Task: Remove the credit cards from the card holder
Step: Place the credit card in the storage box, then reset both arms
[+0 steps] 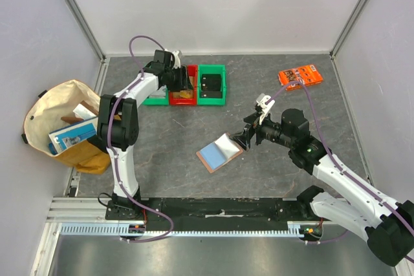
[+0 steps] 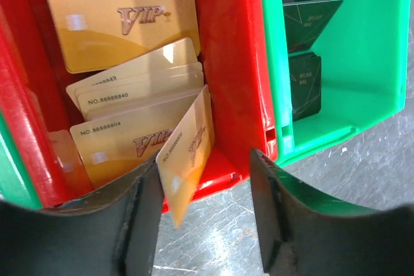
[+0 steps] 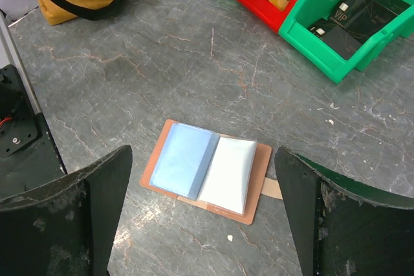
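Observation:
The card holder [image 1: 220,152] [image 3: 206,169] lies open and flat on the grey table, one light blue panel and one whitish panel showing. My right gripper [image 1: 244,139] [image 3: 202,153] hangs open well above the table, near the holder's right end, touching nothing. My left gripper [image 1: 183,82] [image 2: 206,159] stands open over the near rim of the red bin [image 2: 233,63]. A gold credit card [image 2: 187,153] leans on edge against its left finger, unclamped, its lower corner past the bin's rim. Several more gold cards [image 2: 123,17] lie inside that bin.
A green bin [image 1: 211,99] [image 2: 375,63] with black cards [image 2: 304,30] stands right of the red bin, another green bin [image 1: 154,99] to its left. An orange printed packet [image 1: 300,76] lies at the back right. A yellow cloth bag [image 1: 65,127] sits at the left edge.

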`<state>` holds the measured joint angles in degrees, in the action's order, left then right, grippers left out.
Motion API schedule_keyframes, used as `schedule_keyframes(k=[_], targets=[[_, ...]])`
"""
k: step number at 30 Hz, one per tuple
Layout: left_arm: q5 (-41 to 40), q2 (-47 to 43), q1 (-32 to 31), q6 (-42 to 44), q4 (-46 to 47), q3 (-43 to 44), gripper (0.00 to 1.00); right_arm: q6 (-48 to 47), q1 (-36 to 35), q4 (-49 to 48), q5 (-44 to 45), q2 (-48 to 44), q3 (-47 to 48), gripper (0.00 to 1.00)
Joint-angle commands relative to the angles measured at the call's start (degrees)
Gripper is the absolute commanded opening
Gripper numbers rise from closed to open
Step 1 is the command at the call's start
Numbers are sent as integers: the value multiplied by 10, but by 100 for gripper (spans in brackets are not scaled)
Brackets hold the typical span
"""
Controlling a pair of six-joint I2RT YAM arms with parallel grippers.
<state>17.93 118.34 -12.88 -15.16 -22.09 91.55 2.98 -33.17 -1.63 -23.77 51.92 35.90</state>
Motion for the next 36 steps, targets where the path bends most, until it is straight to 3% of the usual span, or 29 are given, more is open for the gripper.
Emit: schedule_keyframes(k=[1, 9, 14, 22, 25, 30, 36], targets=[[-37, -37, 2, 19, -30, 40, 68, 0, -1, -6, 16, -9, 2, 98], [-116, -147, 2, 51, -64, 58, 85, 21, -1, 15, 83, -21, 15, 98], [-145, -269, 1, 43, -63, 15, 91, 42, -1, 57, 172, -47, 24, 98], [-177, -584, 1, 0, 23, -217, 95, 72, -1, 146, 440, -136, 36, 98], [-227, -708, 2, -22, 29, -293, 95, 73, -1, 173, 504, -182, 42, 98], [-271, -947, 1, -67, 28, -411, 95, 62, 0, 210, 562, -252, 47, 98], [-349, -1151, 2, -96, 0, -529, 95, 60, -1, 208, 583, -367, 12, 98]])
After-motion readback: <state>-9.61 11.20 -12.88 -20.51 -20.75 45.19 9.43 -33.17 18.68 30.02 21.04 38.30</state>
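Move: The card just delivered leans at the near end of the red box against one finger of the left hand, roughly 1 cm ahead, 1 cm left and 2 cm below; the red box's middle is about 6 cm ahead, 2 cm left and 4 cm down. At that depth and as far ahead, the black-card box lies some 10 cm right, the silver-card box 14 cm left. From the right hand the card is around 23 cm ahead, 21 cm left and 15 cm lower. The half-open left fingers spread wide and let go of the card at the near end of the red box; the hand lifts almost straight up some 20 cm, then sweeps back about 30 cm and left towards the bag while still climbing at first, its fingers swinging up from pointing down to roughly level. The right hand, empty and still wide open, swings about 19 cm to the right, away from the card holder, turning clockwise some 55 degrees and rising late on. ##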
